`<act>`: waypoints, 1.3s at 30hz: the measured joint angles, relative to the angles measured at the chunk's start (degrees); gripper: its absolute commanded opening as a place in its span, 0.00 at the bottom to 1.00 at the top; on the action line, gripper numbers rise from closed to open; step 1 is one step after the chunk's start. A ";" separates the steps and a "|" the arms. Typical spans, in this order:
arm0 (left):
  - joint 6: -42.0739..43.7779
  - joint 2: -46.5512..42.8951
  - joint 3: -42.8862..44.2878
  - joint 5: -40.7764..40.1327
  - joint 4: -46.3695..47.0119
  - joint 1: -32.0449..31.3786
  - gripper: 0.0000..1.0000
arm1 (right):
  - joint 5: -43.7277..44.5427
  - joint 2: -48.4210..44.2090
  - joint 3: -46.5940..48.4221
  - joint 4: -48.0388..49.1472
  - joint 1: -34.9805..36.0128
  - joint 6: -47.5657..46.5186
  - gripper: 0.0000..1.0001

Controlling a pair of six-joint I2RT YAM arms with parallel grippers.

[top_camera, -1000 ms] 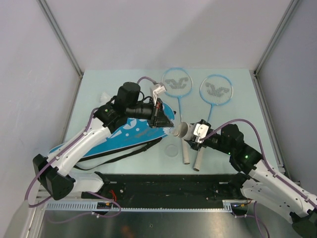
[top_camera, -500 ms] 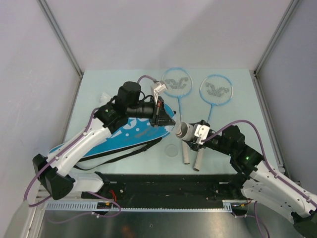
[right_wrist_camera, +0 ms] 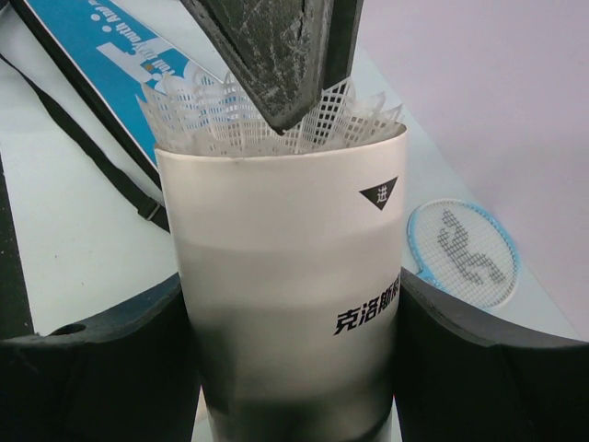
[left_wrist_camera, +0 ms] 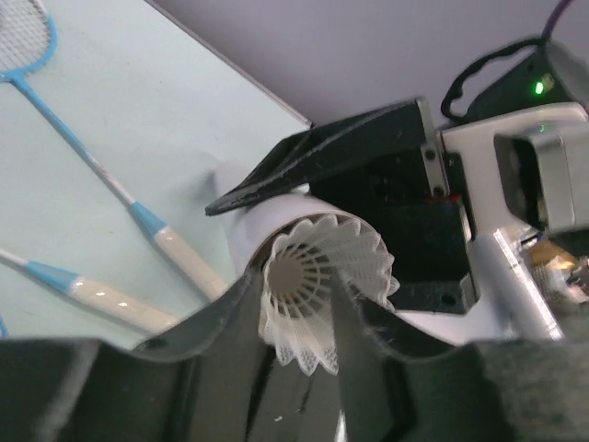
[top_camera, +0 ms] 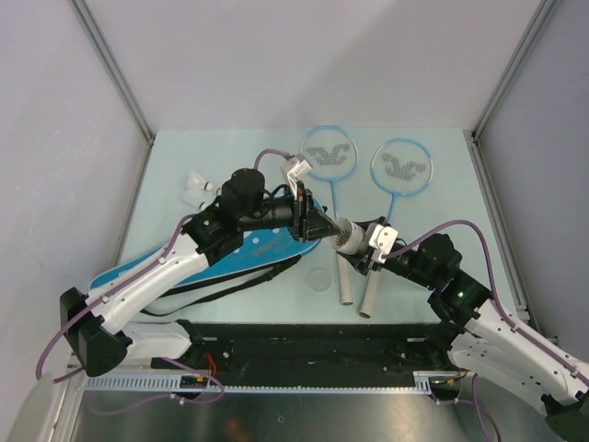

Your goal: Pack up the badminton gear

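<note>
My right gripper (top_camera: pixel 362 249) (right_wrist_camera: pixel 290 299) is shut on the long white tube (top_camera: pixel 348 238) (right_wrist_camera: pixel 285 267), holding it above the table with its mouth toward the left arm. A white shuttlecock (left_wrist_camera: pixel 317 267) (right_wrist_camera: pixel 207 120) sits in that mouth, its skirt sticking out. My left gripper (top_camera: pixel 324 227) (left_wrist_camera: pixel 296 287) is at the mouth, its jaws slightly parted and lying along both sides of the skirt. Two light-blue rackets (top_camera: pixel 329 152) (top_camera: pixel 401 166) lie at the back, handles toward me. The blue bag (top_camera: pixel 230 258) lies at the left under the left arm.
Two loose shuttlecocks (top_camera: pixel 195 189) rest at the back left of the table. A clear round lid (top_camera: pixel 319 279) lies beside the racket handles (top_camera: pixel 345 285). The bag's black strap (top_camera: pixel 239 281) trails along its near side. Grey walls close in both sides.
The left arm has swung right with the shuttlecock, uncovering the loose shuttlecocks at the back left. The right arm has brought the tube up to meet it, and the shuttlecock now sits in its mouth.
</note>
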 measured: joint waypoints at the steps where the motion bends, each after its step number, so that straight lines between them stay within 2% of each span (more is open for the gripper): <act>1: -0.37 -0.07 0.00 0.33 0.52 -0.15 0.53 | 0.37 -0.02 -0.02 0.07 0.00 0.11 0.33; 2: -0.59 -0.22 -0.02 0.44 0.96 -0.39 0.57 | 0.70 -0.04 -0.11 0.09 0.00 0.11 0.33; 11: 0.04 -3.06 -1.81 -1.03 1.57 0.42 0.70 | 1.05 -1.33 -0.48 0.20 0.07 0.15 0.33; 14: -0.04 -3.45 -2.23 -0.17 0.70 4.44 0.72 | 1.01 -1.90 -0.48 0.20 0.07 0.55 0.33; 20: -0.90 -3.78 -3.67 -1.64 -2.01 12.72 0.68 | 0.98 -2.14 -0.55 0.22 0.17 0.59 0.34; 24: 0.11 -2.64 -3.48 -13.79 -8.94 21.59 0.72 | 1.49 -1.90 -0.55 0.39 0.20 0.68 0.34; 26: 1.44 -0.55 -2.93 -21.42 -11.34 24.15 0.66 | 1.88 -1.46 -0.55 0.70 0.22 0.68 0.34; 29: 5.18 6.01 -0.83 -30.71 -13.94 28.04 0.68 | 2.16 -0.59 -0.55 1.14 0.24 0.37 0.34; 33: 10.60 18.60 4.07 -43.45 -14.88 30.77 0.70 | 2.12 -0.26 -0.55 1.40 0.31 0.28 0.34; 39: 16.39 34.10 11.08 -53.13 -16.13 31.30 0.61 | 2.14 -0.37 -0.55 1.46 0.31 0.31 0.34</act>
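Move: The nearest shuttlecock on the table lies from the left gripper about 29 cm ahead, 33 cm to the left and 29 cm below. Beyond it are two more, one 9 cm farther left and 4 cm farther out, the other 9 cm farther left and 3 cm nearer. The tube's mouth, with the last shuttlecock's skirt in it, sits 3 cm to the left gripper's right. From the right gripper the nearest shuttlecock is roughly 28 cm ahead, 39 cm left, 24 cm down. Open the left gripper wide to leave the shuttlecock in the tube and ease it up about 1 cm. Then sweep it away over the blue bag towards the loose shuttlecocks, some 30 cm left and 25 cm forward, dropping ever faster by over 20 cm, while the wrist swings counter-clockwise and tips the fingers forward and down. Keep the right gripper's hold on the tube, nearly still. ##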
